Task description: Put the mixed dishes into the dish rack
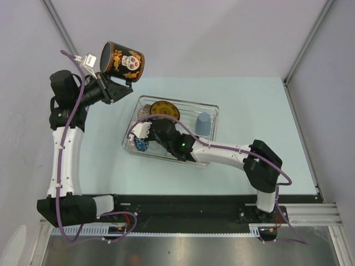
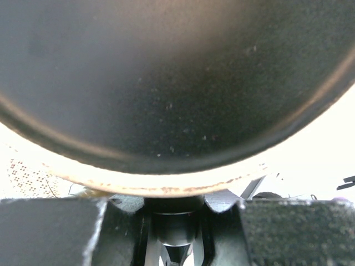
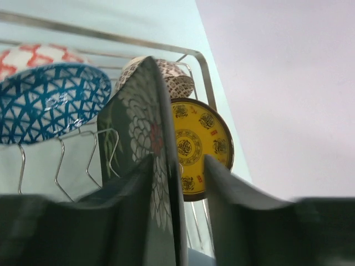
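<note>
My left gripper (image 1: 117,87) is shut on the handle of a black mug (image 1: 123,61) with a skull pattern, held on its side high above the table's far left. The mug's dark body (image 2: 166,83) fills the left wrist view above that gripper (image 2: 175,221). My right gripper (image 1: 148,133) reaches into the dish rack (image 1: 213,106). In the right wrist view a dark square plate (image 3: 138,111) with a white flower stands on edge between the open fingers of the gripper (image 3: 177,160). It touches the left finger, with a gap to the right one.
Standing in the rack (image 3: 111,36) are a blue-patterned bowl (image 3: 50,102), a red-and-white bowl (image 3: 33,55), a brown-patterned bowl (image 3: 172,80) and a yellow round plate (image 3: 202,138). A light-blue cup (image 1: 203,123) sits at the rack's right end. Grey walls surround the table.
</note>
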Robot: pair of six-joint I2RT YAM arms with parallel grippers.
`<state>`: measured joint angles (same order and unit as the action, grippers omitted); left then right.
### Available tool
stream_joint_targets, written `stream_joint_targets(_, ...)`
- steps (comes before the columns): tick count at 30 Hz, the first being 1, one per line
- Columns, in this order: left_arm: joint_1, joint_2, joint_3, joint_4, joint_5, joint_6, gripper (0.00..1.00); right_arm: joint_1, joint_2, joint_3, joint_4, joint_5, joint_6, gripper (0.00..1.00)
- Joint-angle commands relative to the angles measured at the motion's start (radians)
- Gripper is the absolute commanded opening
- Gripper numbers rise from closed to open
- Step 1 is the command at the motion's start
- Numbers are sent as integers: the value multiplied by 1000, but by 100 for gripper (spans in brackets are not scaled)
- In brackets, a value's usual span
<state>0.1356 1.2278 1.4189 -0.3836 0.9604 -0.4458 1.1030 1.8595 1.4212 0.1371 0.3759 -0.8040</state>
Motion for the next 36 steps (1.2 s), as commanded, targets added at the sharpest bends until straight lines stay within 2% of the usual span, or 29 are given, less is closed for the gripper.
stream_joint_targets(1,-2,-74,23,158,21,7,0,-11,4,44,105,-5,40,58)
stream_joint_targets(5,-8,-73,25,152,20,16,0,-8,-6,51,88,11,72,63)
stream_joint_targets(10,-16,-77,25,141,12,39,0,1,-66,56,85,18,111,75)
stream_joint_targets(18,-31,-80,54,117,0,64,0,23,-215,56,22,55,192,79)
stream_joint_targets(27,-65,-68,110,55,-23,121,0,106,-414,47,-80,103,322,84)
stream_joint_targets(31,-126,-63,121,8,-66,171,0,120,-520,28,-96,155,390,84)
stream_joint_targets(36,-326,-11,169,-124,-175,294,0,83,-684,-16,-76,328,442,85)
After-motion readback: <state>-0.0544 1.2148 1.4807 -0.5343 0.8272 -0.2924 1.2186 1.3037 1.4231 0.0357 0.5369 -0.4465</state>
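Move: The square plate stands in the dish rack with its top edge between the right fingers, its middle roughly 8 cm below that hand and 3 cm to its right. From the same hand the yellow plate is about 9 cm ahead and 4 cm right, the blue bowl 6 cm left and 3 cm back, the blue cup 21 cm right and 5 cm ahead. For the left hand, holding the mug, the rack's middle is some 12 cm right, 4 cm ahead and 32 cm below. The square plate is let go: the right fingers, already parting, spread wide astride its top edge, then that hand climbs away some 23 cm, drawing right and back by about 10 cm each and rolling about 40 degrees, left side up. Late on, the left hand, still gripping the mug by its handle, carries it about 4 cm right and slightly back, towards over the rack. ##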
